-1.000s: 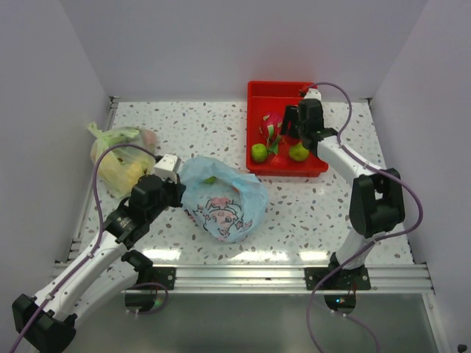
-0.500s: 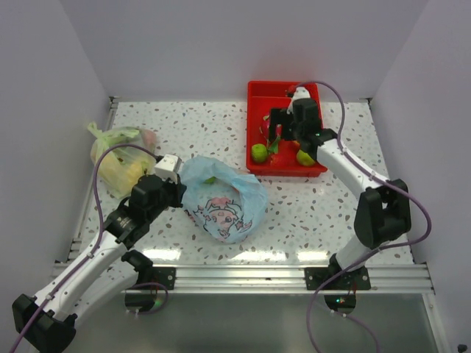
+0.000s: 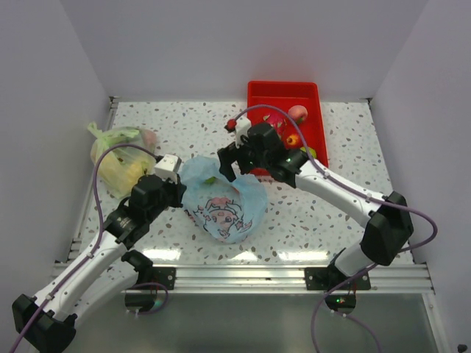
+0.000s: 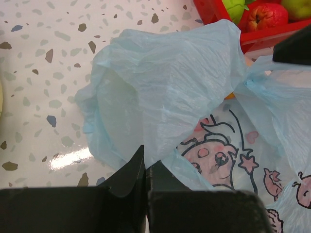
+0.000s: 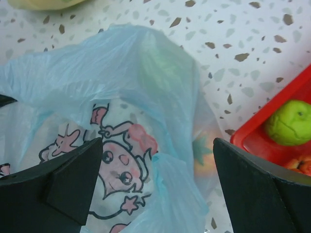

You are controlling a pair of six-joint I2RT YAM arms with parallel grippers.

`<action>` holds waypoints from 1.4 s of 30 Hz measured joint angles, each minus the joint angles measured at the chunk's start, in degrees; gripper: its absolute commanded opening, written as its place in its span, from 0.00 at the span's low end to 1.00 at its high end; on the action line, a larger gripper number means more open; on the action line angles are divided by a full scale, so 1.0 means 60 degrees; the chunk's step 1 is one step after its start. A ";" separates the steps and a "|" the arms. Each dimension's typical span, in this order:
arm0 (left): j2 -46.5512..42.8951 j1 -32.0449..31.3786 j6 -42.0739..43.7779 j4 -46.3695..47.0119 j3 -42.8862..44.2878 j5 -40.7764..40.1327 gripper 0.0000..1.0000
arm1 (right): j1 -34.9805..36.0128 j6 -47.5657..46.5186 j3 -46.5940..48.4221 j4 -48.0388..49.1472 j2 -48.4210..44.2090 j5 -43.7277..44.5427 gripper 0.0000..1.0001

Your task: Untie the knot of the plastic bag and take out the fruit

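The light blue plastic bag (image 3: pixel 224 202) with the cartoon girl's face lies in the middle of the table. My left gripper (image 3: pixel 180 193) is shut on the bag's left edge, and the film (image 4: pixel 165 82) rises from between its closed jaws (image 4: pixel 145 160). My right gripper (image 3: pixel 224 160) hovers open over the bag's far side, with nothing between its fingers (image 5: pixel 158 145). An orange fruit (image 5: pixel 206 155) and a green one (image 5: pixel 160 63) show through the bag (image 5: pixel 121 97). Other fruit lies in the red tray (image 3: pixel 283 90): a peach (image 3: pixel 297 113) and a green one (image 5: pixel 291 124). No knot shows.
A yellow-green bag (image 3: pixel 121 158) with yellow fruit sits at the left, behind my left arm. The red tray's near corner (image 4: pixel 252 34) lies close to the blue bag's right side. White walls enclose the table on three sides.
My right arm has swung left from the red tray to above the blue bag, and its jaws have opened wide. The left gripper and the bag have stayed put.
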 measured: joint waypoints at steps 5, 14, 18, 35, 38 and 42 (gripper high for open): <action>-0.0047 0.0000 0.0000 0.0000 0.0000 -0.0004 0.00 | 0.0554 -0.0098 -0.0015 -0.0280 0.0681 0.0193 0.98; -0.0109 0.0000 0.0000 0.0000 0.0000 -0.0004 0.00 | 0.0514 -0.0211 -0.0244 -0.0517 0.2157 0.1490 0.70; -0.0135 0.0000 0.0000 0.0004 0.0000 -0.0004 0.00 | 0.0477 -0.0357 -0.0244 -0.0510 0.2357 0.1876 0.24; -0.0106 0.0000 0.0000 0.0011 0.0000 -0.0004 0.00 | 0.2106 -0.0484 0.1359 -0.0841 0.0758 -0.0437 0.00; -0.0102 0.0000 0.0000 0.0015 0.0000 -0.0004 0.00 | 0.2310 -0.0535 0.1293 -0.0823 0.0674 -0.0459 0.00; -0.0106 0.0000 0.0000 0.0018 0.0000 -0.0004 0.00 | 0.2018 -0.0543 0.0561 -0.0809 0.0692 0.0018 0.00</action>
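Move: The blue bag's loose upper flap, which the open right hand goes for, lies about 13 cm below it, roughly 1 cm ahead and 1 cm to its right. The orange fruit shows through the film some 4 cm to the right of that flap, the green fruit about 6 cm to the left of it and 2 cm farther out. The red box's near left corner is 8 cm right of the flap and 3 cm beyond. From the left hand the flap lies about 15 cm right, 8 cm ahead and 8 cm below. The bag's loose flap is pinched by the right hand, which sinks about 13 cm onto it and shuts its wide-open fingers. Keeping hold, the hand hauls the flap up some 14 cm while drawing back and left towards the left hand, turning counter-clockwise, then eases down a few centimetres and slightly right. The left hand stays put, still pinching its side of the rim. ##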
